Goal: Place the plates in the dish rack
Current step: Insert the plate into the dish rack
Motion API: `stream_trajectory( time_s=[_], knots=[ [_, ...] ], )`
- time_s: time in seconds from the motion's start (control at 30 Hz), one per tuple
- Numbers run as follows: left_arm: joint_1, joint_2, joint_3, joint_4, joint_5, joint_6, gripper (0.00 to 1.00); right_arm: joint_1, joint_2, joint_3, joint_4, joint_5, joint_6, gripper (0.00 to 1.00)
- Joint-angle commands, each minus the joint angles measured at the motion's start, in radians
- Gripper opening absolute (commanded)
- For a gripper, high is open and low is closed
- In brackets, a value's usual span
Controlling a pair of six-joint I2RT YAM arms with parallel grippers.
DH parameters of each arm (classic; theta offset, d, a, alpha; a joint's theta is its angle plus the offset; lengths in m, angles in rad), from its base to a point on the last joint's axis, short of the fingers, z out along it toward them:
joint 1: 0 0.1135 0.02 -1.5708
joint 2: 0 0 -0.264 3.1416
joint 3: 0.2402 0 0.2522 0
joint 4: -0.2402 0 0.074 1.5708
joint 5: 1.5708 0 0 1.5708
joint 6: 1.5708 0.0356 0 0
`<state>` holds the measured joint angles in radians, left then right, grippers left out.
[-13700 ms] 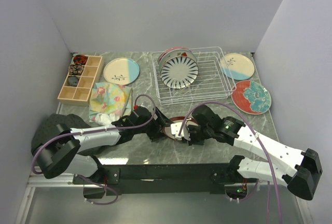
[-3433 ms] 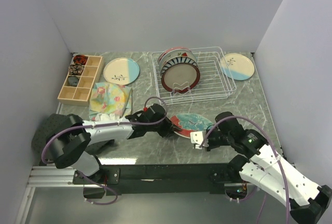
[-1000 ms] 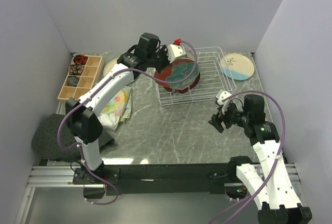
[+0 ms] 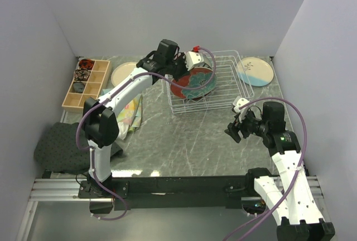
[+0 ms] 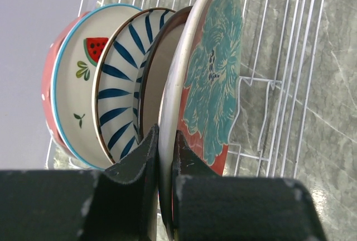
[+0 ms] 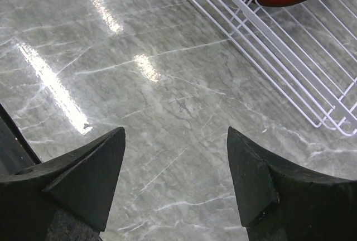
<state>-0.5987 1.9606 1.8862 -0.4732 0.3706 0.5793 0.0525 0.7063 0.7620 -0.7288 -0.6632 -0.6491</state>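
Note:
My left gripper (image 4: 179, 75) is shut on the rim of the red floral plate (image 4: 196, 83) and holds it on edge over the white wire dish rack (image 4: 231, 87). The left wrist view shows both fingers (image 5: 146, 146) pinching that rim, and the red floral plate (image 5: 215, 73) stands just in front of a brown-rimmed plate (image 5: 162, 62), a navy striped plate (image 5: 120, 79) and a watermelon-print plate (image 5: 78, 85). Whether it rests on the dish rack (image 5: 279, 85) I cannot tell. My right gripper (image 4: 233, 131) is open and empty above the marble table (image 6: 184, 85), near the rack's front corner (image 6: 290, 57).
A cream-and-blue plate (image 4: 255, 71) lies right of the rack, and another (image 4: 120, 73) lies left of it, partly behind my left arm. A wooden compartment box (image 4: 85, 83), a floral cloth (image 4: 125, 112) and a dark grey cloth (image 4: 61, 146) occupy the left side.
My left gripper has carried the red floral plate up and over to the rack, closer against the standing plates. The right arm has moved up and to the right.

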Motion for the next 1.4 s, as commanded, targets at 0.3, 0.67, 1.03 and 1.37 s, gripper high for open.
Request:
stream_trajectory(
  time_s=[0.3,0.67,1.03,1.37],
  knots=[
    [0.002,0.001,0.017,0.199,0.067,-0.068,0.07,-0.014,-0.013,0.003,0.006,-0.01,-0.009,0.8],
    [0.004,0.004,-0.009,0.199,0.044,-0.082,0.16,-0.028,-0.028,0.0,0.011,-0.013,-0.009,0.8],
    [0.002,-0.094,-0.035,0.271,0.037,-0.191,0.56,-0.046,-0.034,0.0,0.009,-0.015,-0.009,0.8],
    [0.005,-0.369,-0.169,0.416,-0.031,-0.372,1.0,-0.083,-0.047,0.0,0.017,-0.006,0.005,0.8]
  ],
)
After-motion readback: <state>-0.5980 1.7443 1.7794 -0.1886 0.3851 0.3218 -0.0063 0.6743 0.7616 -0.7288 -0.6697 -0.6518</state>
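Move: Just below and to the right of the left hand lies the rack slot for the red-and-teal plate it holds: about 6 cm to its right, level with it fore and aft, some 17 cm down. The standing plates all lie about 6 cm to the hand's right, roughly 10 cm down: the brown-rimmed one 3 cm ahead, the striped one 6 cm, the watermelon one 10 cm. From the right hand, the slot lies some 22 cm ahead, 18 cm left and 12 cm down. Lowering the still-pinched red-and-teal plate about 4 cm into the rack slot in front of the brown-rimmed plate, easing about 1 cm to the right, the left hand opens its fingers wide from the bottom of that move and lets go of the rim. It then climbs about 16 cm with growing speed, backing a little towards the base, while the fingertips tip upward some 20 degrees. ##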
